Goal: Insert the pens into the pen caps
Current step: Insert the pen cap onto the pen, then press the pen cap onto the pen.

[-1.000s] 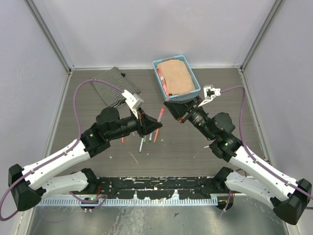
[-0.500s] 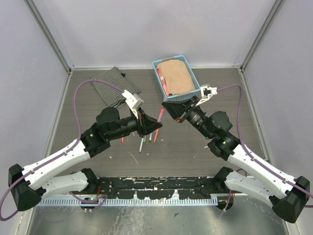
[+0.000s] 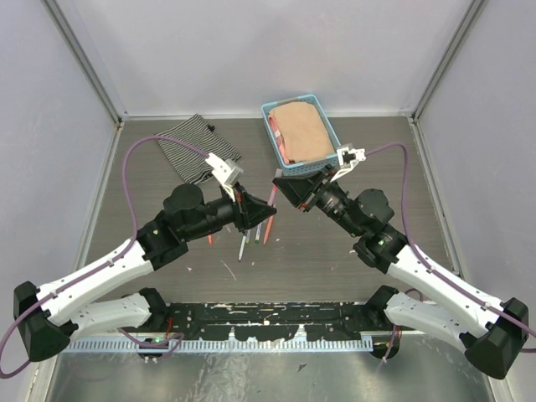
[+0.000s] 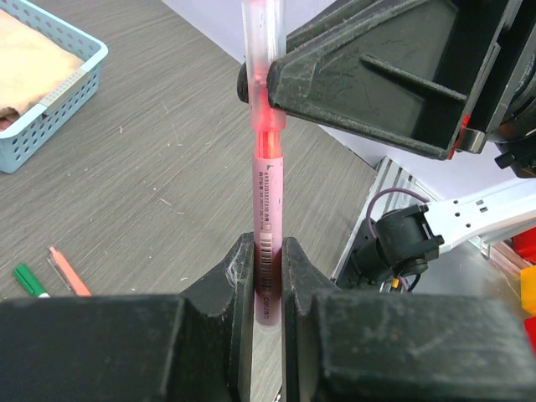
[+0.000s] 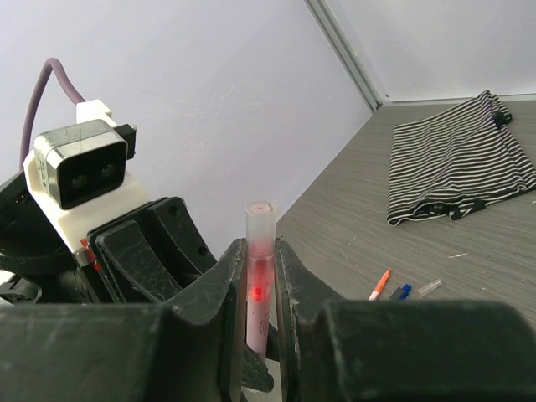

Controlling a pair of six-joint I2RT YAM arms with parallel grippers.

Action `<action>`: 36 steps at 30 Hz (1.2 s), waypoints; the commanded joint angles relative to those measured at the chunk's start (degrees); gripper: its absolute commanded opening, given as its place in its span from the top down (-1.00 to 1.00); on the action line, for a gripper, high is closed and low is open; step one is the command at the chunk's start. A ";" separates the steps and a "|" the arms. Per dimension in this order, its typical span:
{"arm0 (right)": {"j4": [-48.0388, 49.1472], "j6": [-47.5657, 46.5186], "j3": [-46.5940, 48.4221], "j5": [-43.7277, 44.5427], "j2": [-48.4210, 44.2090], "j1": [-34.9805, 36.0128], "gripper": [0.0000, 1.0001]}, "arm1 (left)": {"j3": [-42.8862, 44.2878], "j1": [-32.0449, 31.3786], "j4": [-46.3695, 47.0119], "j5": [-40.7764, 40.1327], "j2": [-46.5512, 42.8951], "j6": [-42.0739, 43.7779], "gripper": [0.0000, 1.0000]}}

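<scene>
A pink pen (image 4: 266,201) with a barcode on its body is held off the table between my two grippers (image 3: 273,198). My left gripper (image 4: 266,251) is shut on the pen's lower body. My right gripper (image 5: 259,251) is shut on a clear pen cap (image 5: 260,219). The pen's red tip shows through the cap's wall. In the top view the left gripper (image 3: 266,211) and right gripper (image 3: 279,186) meet nose to nose above the table's middle. More pens (image 3: 268,230) lie on the table below them.
A blue basket (image 3: 333,138) holding tan cloth stands at the back, just behind the right gripper. A striped cloth (image 3: 197,146) lies at the back left. An orange pen (image 5: 378,285), a blue cap (image 5: 402,291) and a green-ended pen (image 4: 29,280) lie loose on the table.
My right gripper has moved left toward the left gripper, bringing the cap over the pen's tip. The left arm has hardly moved.
</scene>
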 commanded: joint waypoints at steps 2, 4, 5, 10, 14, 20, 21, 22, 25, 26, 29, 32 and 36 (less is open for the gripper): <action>4.59 0.32 0.73 -2.00 0.51 -0.07 0.70 | 0.57 -0.29 2.83 -2.87 -1.65 -0.93 1.00; 4.98 0.27 0.38 -2.41 0.86 -0.12 0.68 | 0.93 -0.25 3.01 -3.07 -1.61 -1.13 1.00; 5.04 0.35 0.37 -2.62 1.11 -0.13 0.67 | 1.09 -0.25 3.05 -3.06 -1.43 -1.22 1.00; 5.68 -0.17 0.21 -4.76 2.19 -0.08 0.55 | 1.72 -0.26 3.54 -3.30 -0.94 -1.64 1.00; 5.46 -1.96 -0.28 -4.94 1.20 -0.07 0.06 | 1.93 -0.31 3.14 -3.64 -1.10 -1.45 1.00; -1.80 -6.56 2.44 -1.48 -1.54 -0.13 -0.45 | 1.13 -0.25 1.71 -5.01 -2.05 -0.27 1.00; -3.13 -7.04 3.02 -0.71 -1.95 -0.08 -0.54 | 1.11 -0.32 1.21 -5.01 -2.22 0.12 1.00; -5.04 -7.53 3.66 0.62 -2.38 -0.08 -0.61 | 1.04 -0.28 0.58 -5.01 -2.40 0.51 1.00; -10.89 -8.08 7.13 4.01 -2.77 -0.08 -0.66 | 0.53 -0.29 -1.05 -5.06 -3.23 1.90 1.00; -13.06 -8.00 8.68 4.98 -2.45 -0.13 -0.66 | 0.23 -0.27 -1.54 -4.68 -3.62 2.43 1.00; -18.43 -7.76 13.45 6.05 -0.86 -0.10 -0.66 | -0.29 -0.26 -2.72 -1.86 -4.06 4.25 1.00; -19.72 -7.27 16.34 4.08 0.93 -0.14 -0.66 | -0.34 -0.25 -4.11 -0.75 -4.39 5.03 1.00; -20.64 -5.99 18.64 1.57 3.13 -0.12 -0.56 | -0.91 -0.25 -4.22 -0.69 -5.02 5.37 1.00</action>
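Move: The right fingers hold the pink pen's clear cap, already over part of the red tip; the pen's middle lies about 3 cm back, 1 cm left and 5 cm below that hand. On the table, some 32 cm below it, the orange pen lies about 5 cm ahead and 1 cm right, the green-capped pen 5 cm ahead and 2 cm left. From the left hand, gripping the pen low, the cap is about 4 cm ahead, 2 cm right and 7 cm up. Easing about 1 cm left and slightly down, the right hand brings the cap farther onto the pen while the left, keeping its pinch, rises and reaches forward by under 1 cm. The right fingers then open wide, letting go of the cap; that hand dips a little more, then pulls away right by some 3 cm and quickly up by about 5. Meanwhile the left hand carries the pen about 1 cm left. ##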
